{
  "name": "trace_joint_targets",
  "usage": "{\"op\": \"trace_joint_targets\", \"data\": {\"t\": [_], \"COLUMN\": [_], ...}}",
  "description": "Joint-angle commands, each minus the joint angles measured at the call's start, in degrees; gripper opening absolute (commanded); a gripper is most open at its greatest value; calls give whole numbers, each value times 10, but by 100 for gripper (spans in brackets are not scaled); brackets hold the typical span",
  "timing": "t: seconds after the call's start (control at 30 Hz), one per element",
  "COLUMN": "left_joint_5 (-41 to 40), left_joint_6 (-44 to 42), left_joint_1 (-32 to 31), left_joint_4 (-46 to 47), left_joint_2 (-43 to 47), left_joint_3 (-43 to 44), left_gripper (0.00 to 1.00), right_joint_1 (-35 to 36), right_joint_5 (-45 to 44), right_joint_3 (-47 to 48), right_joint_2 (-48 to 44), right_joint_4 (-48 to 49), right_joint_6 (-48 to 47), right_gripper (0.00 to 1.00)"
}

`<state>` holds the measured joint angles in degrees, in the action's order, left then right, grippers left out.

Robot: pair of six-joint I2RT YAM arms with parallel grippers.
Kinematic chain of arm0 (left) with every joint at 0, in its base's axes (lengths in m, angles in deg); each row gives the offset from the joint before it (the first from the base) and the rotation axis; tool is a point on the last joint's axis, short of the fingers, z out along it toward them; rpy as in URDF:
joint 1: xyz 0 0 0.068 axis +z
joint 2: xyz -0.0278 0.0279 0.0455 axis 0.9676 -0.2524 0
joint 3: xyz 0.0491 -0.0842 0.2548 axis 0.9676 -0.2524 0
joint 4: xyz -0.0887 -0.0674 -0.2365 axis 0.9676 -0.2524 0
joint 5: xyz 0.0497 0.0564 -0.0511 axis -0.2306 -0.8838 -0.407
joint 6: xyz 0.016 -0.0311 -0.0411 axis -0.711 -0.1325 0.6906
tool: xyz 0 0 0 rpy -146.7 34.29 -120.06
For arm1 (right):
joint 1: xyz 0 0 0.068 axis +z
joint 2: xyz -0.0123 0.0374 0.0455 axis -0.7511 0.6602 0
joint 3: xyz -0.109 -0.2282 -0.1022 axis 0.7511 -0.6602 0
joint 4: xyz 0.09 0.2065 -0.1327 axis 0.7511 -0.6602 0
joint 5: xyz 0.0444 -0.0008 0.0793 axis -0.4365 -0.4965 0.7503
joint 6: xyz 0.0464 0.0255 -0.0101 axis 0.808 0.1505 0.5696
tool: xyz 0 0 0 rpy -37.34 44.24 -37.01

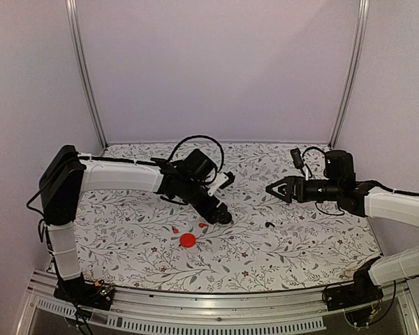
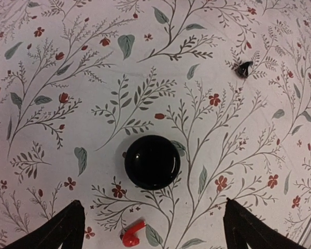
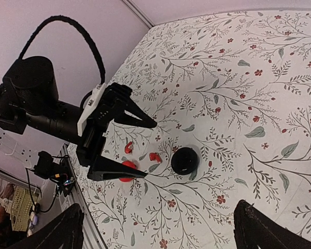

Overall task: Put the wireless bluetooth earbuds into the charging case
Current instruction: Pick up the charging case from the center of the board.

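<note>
A glossy black round charging case (image 2: 152,162) lies on the floral cloth just ahead of my left gripper (image 2: 155,231), which is open and holds nothing. One red earbud (image 2: 133,234) lies between its fingers, nearer the left one. A black earbud (image 2: 243,68) sits farther off to the upper right. In the right wrist view a second red earbud (image 3: 128,147) lies beside the first (image 3: 155,156), and a red round case (image 3: 125,171) is partly hidden behind a left finger. My right gripper (image 1: 276,188) hovers open and empty at the right, away from all of them.
The floral cloth (image 1: 300,244) covers the table. Pale walls with metal posts (image 1: 84,77) close the back and sides. The black earbud (image 1: 269,225) lies alone between the two arms. A metal rail (image 1: 209,307) runs along the near edge.
</note>
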<state>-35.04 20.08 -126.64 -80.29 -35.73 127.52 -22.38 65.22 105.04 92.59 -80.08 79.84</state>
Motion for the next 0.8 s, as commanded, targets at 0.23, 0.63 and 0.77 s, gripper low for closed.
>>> {"op": "trace_joint_targets", "data": {"t": [0.23,0.63,0.77], "left_joint_5": [37,13,12], "left_joint_6": [-84,-126,-131], "left_joint_1": [-5,-6,-6], "left_joint_4": [-72,-140,-145], "left_joint_2": [-101,-180,-190], "left_joint_3": [107,195,201], "left_gripper": [83,70,65], "right_joint_1": [-11,-16,-19], "right_joint_5": [9,11,11], "right_joint_3": [-17,-31,-34], "right_joint_2": [-19,-29,-31], "right_joint_4": [-5,-4,-3], "right_joint_6": [0,0,-2], "right_gripper": [99,99,99]}}
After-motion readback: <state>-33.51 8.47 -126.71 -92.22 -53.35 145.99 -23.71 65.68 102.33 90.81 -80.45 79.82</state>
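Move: The black charging case lies about 3 cm to the left hand's right, 2 cm ahead and some 7 cm below. From that hand, the nearer red earbud is roughly 4 cm left and level with it, the red disc about 9 cm left and 6 cm back, and the black earbud about 16 cm right and 1 cm back, all some 8 cm down. From the right hand the case is about 15 cm left, 4 cm ahead and 17 cm below. The left hand sinks about 6 cm onto the black charging case, easing some 3 cm to the right and slightly forward on the way, so that its fingertips come down to either side of the case. As it goes, the wrist tips the fingers some 10 degrees nearer to straight down and turns about as much clockwise, while the fingers close from nearly wide open to about two thirds, still with a gap beside the case. ##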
